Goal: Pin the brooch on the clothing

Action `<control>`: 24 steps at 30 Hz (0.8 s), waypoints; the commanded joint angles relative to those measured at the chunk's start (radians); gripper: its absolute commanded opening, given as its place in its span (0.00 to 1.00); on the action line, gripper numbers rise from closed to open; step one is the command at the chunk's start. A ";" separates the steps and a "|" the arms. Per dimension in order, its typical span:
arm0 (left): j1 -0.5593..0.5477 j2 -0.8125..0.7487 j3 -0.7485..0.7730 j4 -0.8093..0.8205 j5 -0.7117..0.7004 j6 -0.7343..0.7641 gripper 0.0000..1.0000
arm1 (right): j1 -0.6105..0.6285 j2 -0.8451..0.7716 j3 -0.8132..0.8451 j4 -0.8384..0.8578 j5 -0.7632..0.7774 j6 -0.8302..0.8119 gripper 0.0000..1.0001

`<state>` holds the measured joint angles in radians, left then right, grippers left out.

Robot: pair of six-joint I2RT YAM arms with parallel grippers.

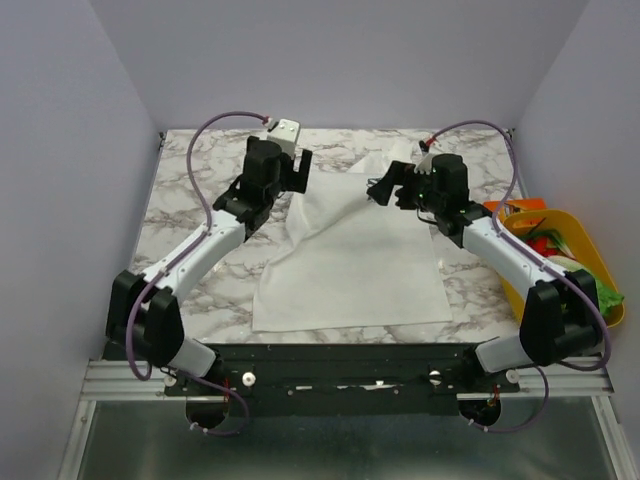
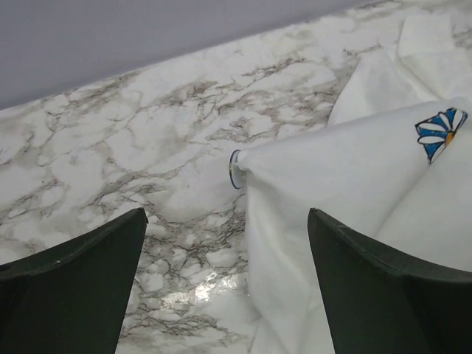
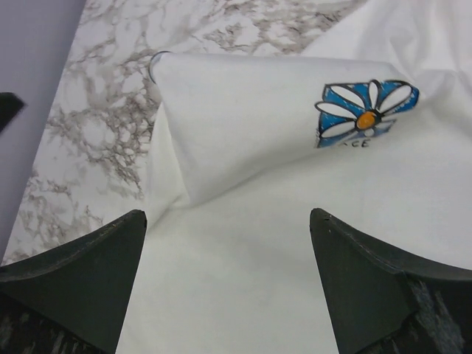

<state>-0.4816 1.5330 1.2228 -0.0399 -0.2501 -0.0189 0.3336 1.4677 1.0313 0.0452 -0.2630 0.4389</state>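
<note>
The clothing [image 1: 350, 260] is a white T-shirt lying flat mid-table, with its upper part folded over so the blue-and-white flower print [image 3: 366, 114] faces up. The brooch [image 2: 234, 169] shows edge-on as a thin dark ring against the corner of that fold, and it appears again as the same ring [image 3: 155, 63] in the right wrist view. My left gripper [image 2: 225, 214] hovers open just short of the brooch, with nothing between its fingers. My right gripper [image 3: 227, 212] stands open above the shirt's plain cloth, facing the fold.
A yellow basket [image 1: 590, 260] with green and red items stands at the table's right edge. Bare marble table [image 1: 190, 200] lies left of the shirt. Grey walls close in the back and sides.
</note>
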 commanded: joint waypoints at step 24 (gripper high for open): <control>0.046 -0.651 -0.611 -0.366 0.129 -0.673 0.99 | -0.004 -0.520 -0.450 -0.545 0.363 0.179 1.00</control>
<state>-0.4404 0.8837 0.6312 -0.2989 -0.1608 -0.5835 0.3321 0.9466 0.6228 -0.3820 0.0311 0.5579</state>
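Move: The brooch sits at the raised left tip of the white shirt, about 7 cm ahead of the open left hand, 1 cm to its right and some 11 cm below. The blue flower print is roughly 21 cm to that hand's right and 4 cm ahead. From the right hand the brooch is around 21 cm left and 11 cm ahead, with the flower print straight ahead about 8 cm, both roughly 8 cm lower. The brooch and shirt are left alone as both empty, wide-open hands back off. The left first rises clear, then sinks while drawing back about 17 cm and drifting left, rolling its left side down and tipping fingers down. The right pulls back and to its right from the flower print, sinking mostly late, turning clockwise and tipping down nearly 20 degrees. ##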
